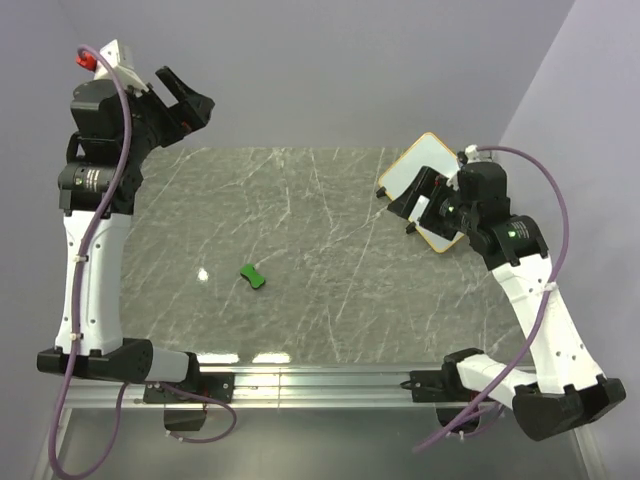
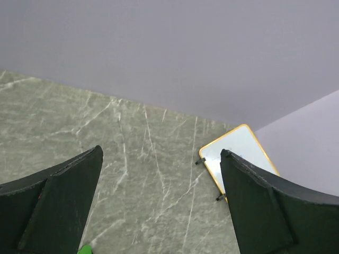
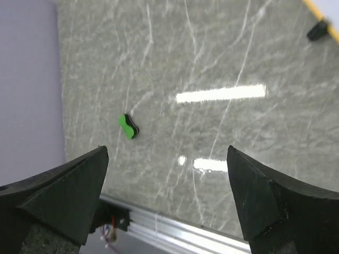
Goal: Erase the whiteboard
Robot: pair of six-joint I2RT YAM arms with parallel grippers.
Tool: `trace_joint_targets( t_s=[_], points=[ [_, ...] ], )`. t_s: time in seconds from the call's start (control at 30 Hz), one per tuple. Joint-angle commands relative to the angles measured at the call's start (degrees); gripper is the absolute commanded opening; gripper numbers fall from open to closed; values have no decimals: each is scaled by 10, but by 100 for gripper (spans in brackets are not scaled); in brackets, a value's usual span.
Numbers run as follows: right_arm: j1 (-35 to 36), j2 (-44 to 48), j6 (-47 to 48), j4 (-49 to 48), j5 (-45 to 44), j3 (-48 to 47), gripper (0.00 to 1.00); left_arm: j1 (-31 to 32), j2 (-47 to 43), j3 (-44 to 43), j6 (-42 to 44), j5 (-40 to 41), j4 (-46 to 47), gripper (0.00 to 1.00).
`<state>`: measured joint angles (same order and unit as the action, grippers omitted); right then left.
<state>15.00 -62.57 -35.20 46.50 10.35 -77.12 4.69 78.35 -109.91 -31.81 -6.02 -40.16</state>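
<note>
The whiteboard (image 1: pixel 428 160), white with a tan frame and small black feet, lies at the table's far right, turned diagonally. My right arm covers its middle and right part. It also shows in the left wrist view (image 2: pixel 237 147), and only its frame corner (image 3: pixel 319 9) shows in the right wrist view. A small green bow-shaped eraser (image 1: pixel 253 276) lies near the table's middle left and shows in the right wrist view (image 3: pixel 128 127). My right gripper (image 1: pixel 403 205) is open and empty over the board's left edge. My left gripper (image 1: pixel 193 97) is open and empty, raised high at the far left.
The grey marble table (image 1: pixel 300 210) has purple walls behind it and to the right. An aluminium rail (image 1: pixel 320 382) runs along the near edge between the arm bases. A bright light reflection (image 3: pixel 220 93) lies on the tabletop.
</note>
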Motion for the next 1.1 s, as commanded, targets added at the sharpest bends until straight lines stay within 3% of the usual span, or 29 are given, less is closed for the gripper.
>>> trace_joint_targets(
  t_s=[0.0, 0.13, 0.2, 0.27, 0.3, 0.43, 0.53, 0.63, 0.83, 1.07],
  points=[
    [-12, -11, -22, -34, 51, 31, 100, 1, 22, -22, -6, -1, -56, 99],
    [-27, -43, -22, 21, -36, -56, 100, 7, 17, 65, 7, -107, 41, 99],
    [-52, -68, -40, 44, -93, -86, 100, 44, 47, 73, 3, -79, 40, 99],
    [-85, -90, -52, 47, -93, -108, 100, 92, 72, 72, 46, 17, 26, 100],
    [-101, -116, -71, 46, -68, -111, 100, 121, 80, 79, 59, 28, 32, 99],
    [-147, -190, -89, 9, 0, -144, 98, 124, 136, 118, -2, 14, 52, 99],
    [-193, -243, -71, 35, -68, -222, 99, 125, 188, 110, -10, -34, 14, 99],
    [-239, -294, -74, 78, -118, -277, 99, 146, 183, 139, -4, -3, 27, 100],
    [-330, -303, -73, 50, -130, -226, 99, 155, 161, 199, 17, -20, 37, 99],
    [-388, -309, -45, -33, -14, -150, 98, 171, 167, 221, 22, 3, 38, 99]
  ],
)
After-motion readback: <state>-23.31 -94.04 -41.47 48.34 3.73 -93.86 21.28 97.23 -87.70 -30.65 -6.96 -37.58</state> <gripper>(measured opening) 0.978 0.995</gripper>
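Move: The green eraser is about 11 cm back from the left hand, 6 cm to its right and 47 cm below; the whiteboard is some 11 cm ahead of that hand and 54 cm to its right, 44 cm below. From the right hand the whiteboard's middle is roughly 20 cm ahead, 13 cm to the right and 27 cm down, its nearer black clip about 12 cm ahead, 6 cm right and 29 cm down. The eraser is about 34 cm to the right hand's left and 2 cm back, 30 cm lower. Down and to the right the left hand sinks, about 30 cm lower, tipping its level fingers down towards the table and the eraser. The right hand swings forward, then far right over the near part of the whiteboard to its right side, some 26 cm across, turning clockwise and ending lower. Both grippers stay wide open and empty. ##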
